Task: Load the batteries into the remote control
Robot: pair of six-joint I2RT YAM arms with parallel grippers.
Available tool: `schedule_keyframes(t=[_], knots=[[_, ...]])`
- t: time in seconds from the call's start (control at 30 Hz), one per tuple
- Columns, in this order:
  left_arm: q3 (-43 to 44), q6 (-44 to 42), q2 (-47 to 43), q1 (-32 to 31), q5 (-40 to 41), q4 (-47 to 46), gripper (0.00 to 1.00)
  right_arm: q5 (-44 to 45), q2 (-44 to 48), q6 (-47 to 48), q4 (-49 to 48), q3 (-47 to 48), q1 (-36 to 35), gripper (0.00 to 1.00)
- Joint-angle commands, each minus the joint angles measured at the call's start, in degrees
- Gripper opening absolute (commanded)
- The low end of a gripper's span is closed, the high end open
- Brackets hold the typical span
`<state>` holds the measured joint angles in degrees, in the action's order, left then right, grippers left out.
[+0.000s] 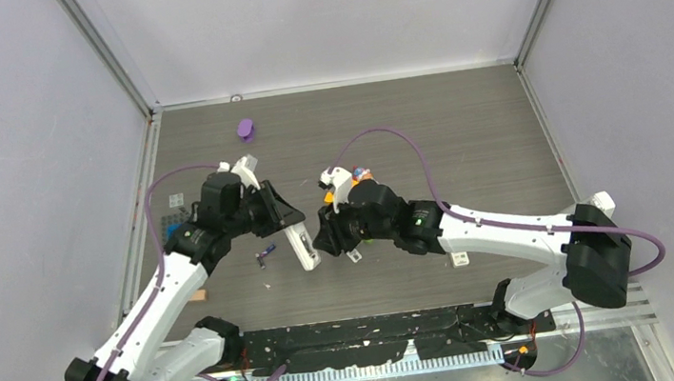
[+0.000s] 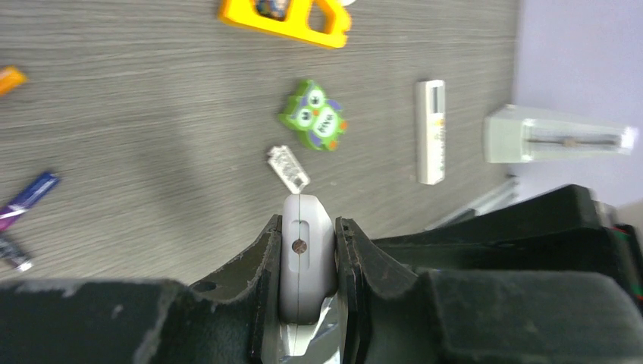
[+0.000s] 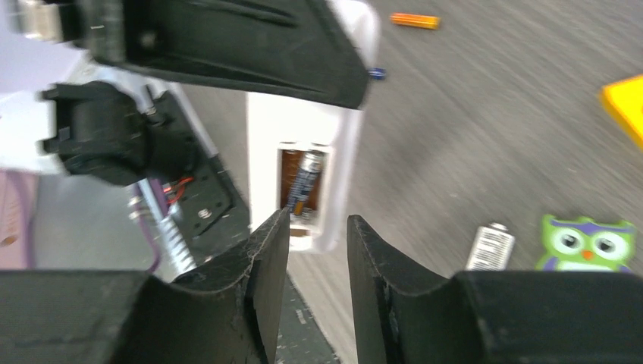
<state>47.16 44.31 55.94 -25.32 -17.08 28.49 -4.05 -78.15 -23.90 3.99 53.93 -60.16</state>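
Observation:
My left gripper (image 2: pixel 308 223) is shut on the sides of the white remote control (image 2: pixel 307 258), seen end-on; from above the remote (image 1: pixel 302 245) juts out of it at mid-table. In the right wrist view the remote's back (image 3: pixel 303 144) faces me with its compartment uncovered and one dark battery (image 3: pixel 305 182) lying in it. My right gripper (image 3: pixel 318 218) sits just short of the remote's lower end, jaws apart and nothing between them. Loose on the table lie an orange battery (image 3: pixel 414 20), a purple battery (image 2: pixel 30 199) and a dark battery (image 2: pixel 15 255).
A green owl block (image 2: pixel 313 115), a small white labelled piece (image 2: pixel 288 168), a second slim white remote (image 2: pixel 431 130) and a yellow toy (image 2: pixel 288 17) lie on the table. A purple lump (image 1: pixel 246 128) sits at the back left. Walls close in three sides.

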Motion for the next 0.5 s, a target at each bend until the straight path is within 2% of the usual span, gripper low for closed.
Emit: schedule_keyframes(t=[0.0, 0.13, 0.23, 0.47], knots=[[6.1, -4.4, 6.7, -5.3, 14.3, 7.7, 0.00, 13.7, 0.0, -1.4, 1.8, -0.3, 0.2, 0.40], [10.9, -3.6, 15.3, -10.6, 25.0, 12.9, 0.00, 17.9, 0.5, -5.3, 3.4, -3.1, 1.8, 0.41], [18.5, -2.3, 22.9, -15.9, 34.9, 21.2, 0.00, 19.6, 0.8, -7.0, 5.4, -4.4, 3.7, 0.41], [26.1, 0.4, 35.9, -19.7, 43.9, 29.2, 0.00, 19.7, 1.1, -8.8, 6.7, -5.7, 5.6, 0.41]])
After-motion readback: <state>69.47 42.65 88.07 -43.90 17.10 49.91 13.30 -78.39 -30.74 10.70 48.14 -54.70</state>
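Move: About 5 cm ahead of the right hand, 7 cm to its right and 17 cm below lies the battery cover; the owl block sits 5 cm beyond the cover and 4 cm farther right. The remote's middle is roughly 3 cm left of this hand, 1 cm ahead and slightly lower. From the left hand, which holds the remote, the cover is some 10 cm right, 1 cm back and 18 cm down; loose batteries lie 12 cm left, 1 cm ahead, equally low. Leaving the remote's open battery bay, the right hand sweeps about 8 cm right while sinking and reaching forward, its wrist turning clockwise, fingers still part-open, until it is above the battery cover. Meanwhile the left hand, still gripping the remote by its end, lowers it nearly 8 cm and slightly forward, rolling some 40 degrees, left side up, so its fingers point more steeply down. ##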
